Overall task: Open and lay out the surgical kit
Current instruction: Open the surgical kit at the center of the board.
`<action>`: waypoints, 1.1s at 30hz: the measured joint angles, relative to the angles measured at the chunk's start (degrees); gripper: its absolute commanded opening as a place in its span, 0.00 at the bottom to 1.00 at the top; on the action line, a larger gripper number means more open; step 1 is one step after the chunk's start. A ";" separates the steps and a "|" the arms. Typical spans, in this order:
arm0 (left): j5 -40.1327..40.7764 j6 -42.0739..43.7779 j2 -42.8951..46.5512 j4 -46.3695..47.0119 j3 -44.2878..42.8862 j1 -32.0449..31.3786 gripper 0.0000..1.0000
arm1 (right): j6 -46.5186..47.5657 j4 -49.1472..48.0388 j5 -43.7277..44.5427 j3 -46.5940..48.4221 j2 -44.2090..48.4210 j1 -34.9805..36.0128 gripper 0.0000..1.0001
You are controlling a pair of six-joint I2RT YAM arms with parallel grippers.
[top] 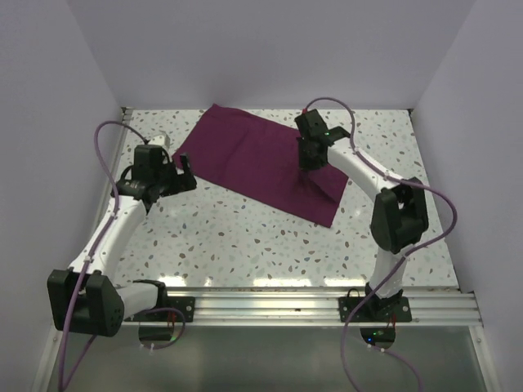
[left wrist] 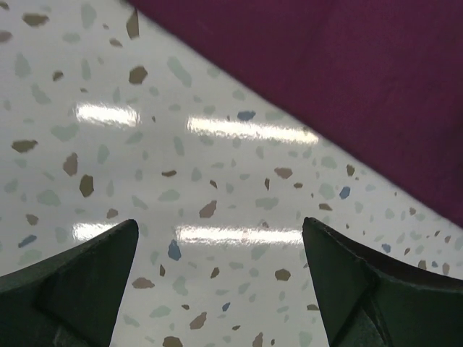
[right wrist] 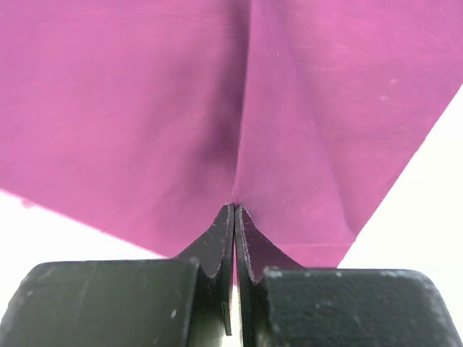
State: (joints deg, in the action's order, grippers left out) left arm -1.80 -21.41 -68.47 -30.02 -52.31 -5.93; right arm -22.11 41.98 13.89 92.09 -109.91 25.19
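The surgical kit's maroon cloth wrap (top: 253,159) lies folded flat at the back middle of the table. The steel tray and instruments are hidden. My right gripper (top: 308,163) is over the wrap's right part, shut on a pinched fold of the cloth (right wrist: 239,144), which rises in a ridge to the fingertips. My left gripper (top: 181,175) is open and empty, hovering over bare table just off the wrap's left edge. In the left wrist view the wrap (left wrist: 340,79) fills the upper right beyond my open fingers (left wrist: 87,282).
The speckled table (top: 245,237) is boxed by white walls at the back and sides. A metal rail (top: 310,306) with the arm bases runs along the near edge.
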 measured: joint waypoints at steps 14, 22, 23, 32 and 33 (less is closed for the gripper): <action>5.01 -2.10 4.66 -0.70 -6.78 -0.11 1.00 | -3.85 7.13 -16.28 -20.20 24.87 28.50 0.00; 4.87 -5.22 5.33 0.59 -5.79 -0.11 1.00 | -10.99 13.77 -17.86 -37.53 40.41 35.01 0.29; 4.79 -5.60 5.22 0.79 -5.60 -0.11 1.00 | -12.11 14.53 -17.64 -38.58 41.79 34.91 0.55; 4.42 -6.95 4.50 1.88 -3.98 -0.11 1.00 | -16.13 19.02 -12.37 -37.83 42.75 34.80 0.98; 4.42 -6.95 4.39 1.99 -3.98 -0.11 1.00 | -16.48 19.39 -10.84 -36.30 42.71 34.77 0.99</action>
State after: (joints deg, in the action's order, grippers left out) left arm 2.61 -28.36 -64.07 -28.03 -56.29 -6.04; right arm -38.59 61.36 3.05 55.79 -67.20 59.96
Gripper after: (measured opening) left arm 0.994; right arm 0.981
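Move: The shut right fingers hold the raised fold of the purple cloth; the patch by the board's front edge where it is taken lies about 37 cm straight back and some 10 cm down. The cloth's near right corner is roughly 16 cm back and 6 cm to the right, its far edge about 20 cm straight ahead. From the left hand that front-edge patch lies about 27 cm back, 37 cm to the right and 13 cm lower. The right hand, still pinching the fold, sweeps it back towards the board's front edge, some 34 cm in a quick arc that first climbs about 7 cm and bows out to the left before sinking and swinging in again, the wrist turning counter-clockwise and the fingers tipping some 20 degrees steeper; close to that edge the fingers spread wide and let the cloth go. Meanwhile the open, empty left hand rises about 8 cm, tilting up a little, then settles slightly lower. ##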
